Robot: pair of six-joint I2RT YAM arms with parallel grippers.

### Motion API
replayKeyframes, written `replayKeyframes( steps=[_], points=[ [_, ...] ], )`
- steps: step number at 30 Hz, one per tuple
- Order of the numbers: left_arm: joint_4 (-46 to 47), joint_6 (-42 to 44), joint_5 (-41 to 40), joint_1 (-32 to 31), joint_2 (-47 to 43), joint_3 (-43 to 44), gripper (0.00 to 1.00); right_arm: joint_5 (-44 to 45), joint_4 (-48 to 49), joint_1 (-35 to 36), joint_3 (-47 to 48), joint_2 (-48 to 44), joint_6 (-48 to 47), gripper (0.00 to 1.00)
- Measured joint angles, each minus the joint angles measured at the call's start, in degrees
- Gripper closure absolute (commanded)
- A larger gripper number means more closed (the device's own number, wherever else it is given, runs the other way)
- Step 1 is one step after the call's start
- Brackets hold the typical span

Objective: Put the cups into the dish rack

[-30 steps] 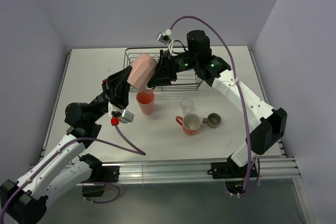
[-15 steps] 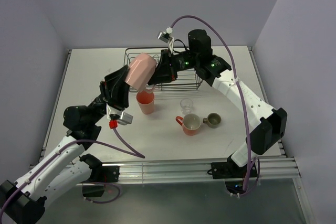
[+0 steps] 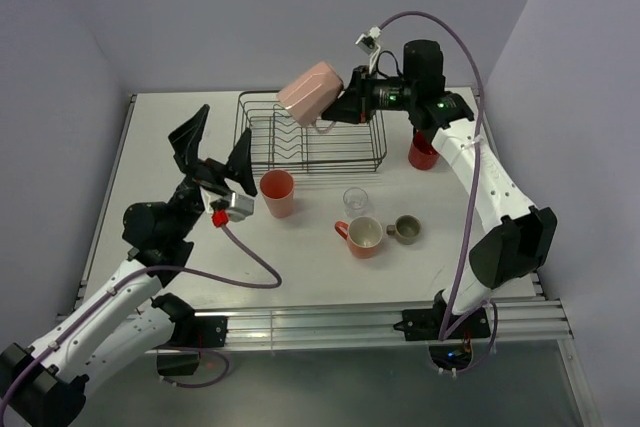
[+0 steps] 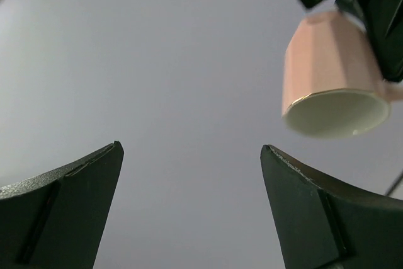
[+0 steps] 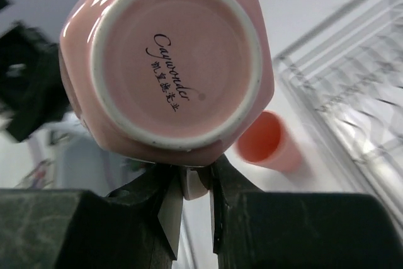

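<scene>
My right gripper (image 3: 336, 110) is shut on the handle of the pale pink mug (image 3: 311, 93), which hangs tilted above the black wire dish rack (image 3: 355, 159). The right wrist view shows the mug's base (image 5: 176, 55) above the gripper (image 5: 196, 184). At the rack's left edge, my left gripper (image 3: 216, 145) is open and empty, pointing upward. Its wrist view has the mug (image 4: 330, 70) at upper right. A salmon tumbler (image 3: 277, 193), clear glass (image 3: 356, 199), orange mug (image 3: 363, 237) and grey-olive mug (image 3: 406, 230) stand on the table. A red mug (image 3: 423, 153) is right of the rack.
The rack shows in the right wrist view (image 5: 352, 86), with the tumbler (image 5: 267, 144) beside it. The right arm (image 3: 480, 177) arches over the table's right side. Grey walls close in the back and both sides.
The left gripper let go of the pink mug, opened wide and drew back left. The right gripper, shut on the mug's handle, carried it back and right over the rack.
</scene>
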Motion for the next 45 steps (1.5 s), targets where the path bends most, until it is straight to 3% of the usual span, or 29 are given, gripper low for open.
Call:
replayKeyframes(
  steps=[5,10,16,28,45],
  points=[
    [-11.5,-4.1,-9.4,0.0,0.7,6.1,0.01,14.3,-10.2,-3.0,6.2,2.6,-10.3,1.00],
    [-21.4,-8.7,-16.1,0.0,0.6,11.4,0.01,32.2,-15.1,-3.4,9.6,6.8,-19.7,1.00],
    [-33.0,-16.6,-23.9,0.0,3.0,15.6,0.01,46.3,-17.1,-3.4,12.1,14.3,-24.8,1.00],
    [-50.2,-30.7,-32.4,1.8,5.7,18.3,0.01,59.4,-12.7,-3.3,10.6,20.7,-24.9,1.00],
    [-56.8,-37.3,-32.8,2.9,7.2,19.0,0.01,68.6,-6.2,-0.1,9.2,25.4,-22.8,1.00]
  ],
)
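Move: The right hand holds the pink mug by its handle; the right end of the dish rack lies about 27 cm ahead, 9 cm right and 31 below. From that hand the red mug stands some 21 ahead, 30 right; the orange cup 4 ahead, 14 left, both about 32 below. For the open, empty left hand, the left glass is 12 ahead, 18 left, 41 below, the orange cup 12 ahead, 7 right, 40 below. Keeping its pinch on the handle, the right hand carries the pink mug about 21 cm forward and as far down, bearing right too, to the rack's right end, its fingers swinging clockwise from pointing left to forward and down. The left hand, fingers still wide open, goes forward and left, then mostly down some 13 cm towards the left glass, tipping level. ##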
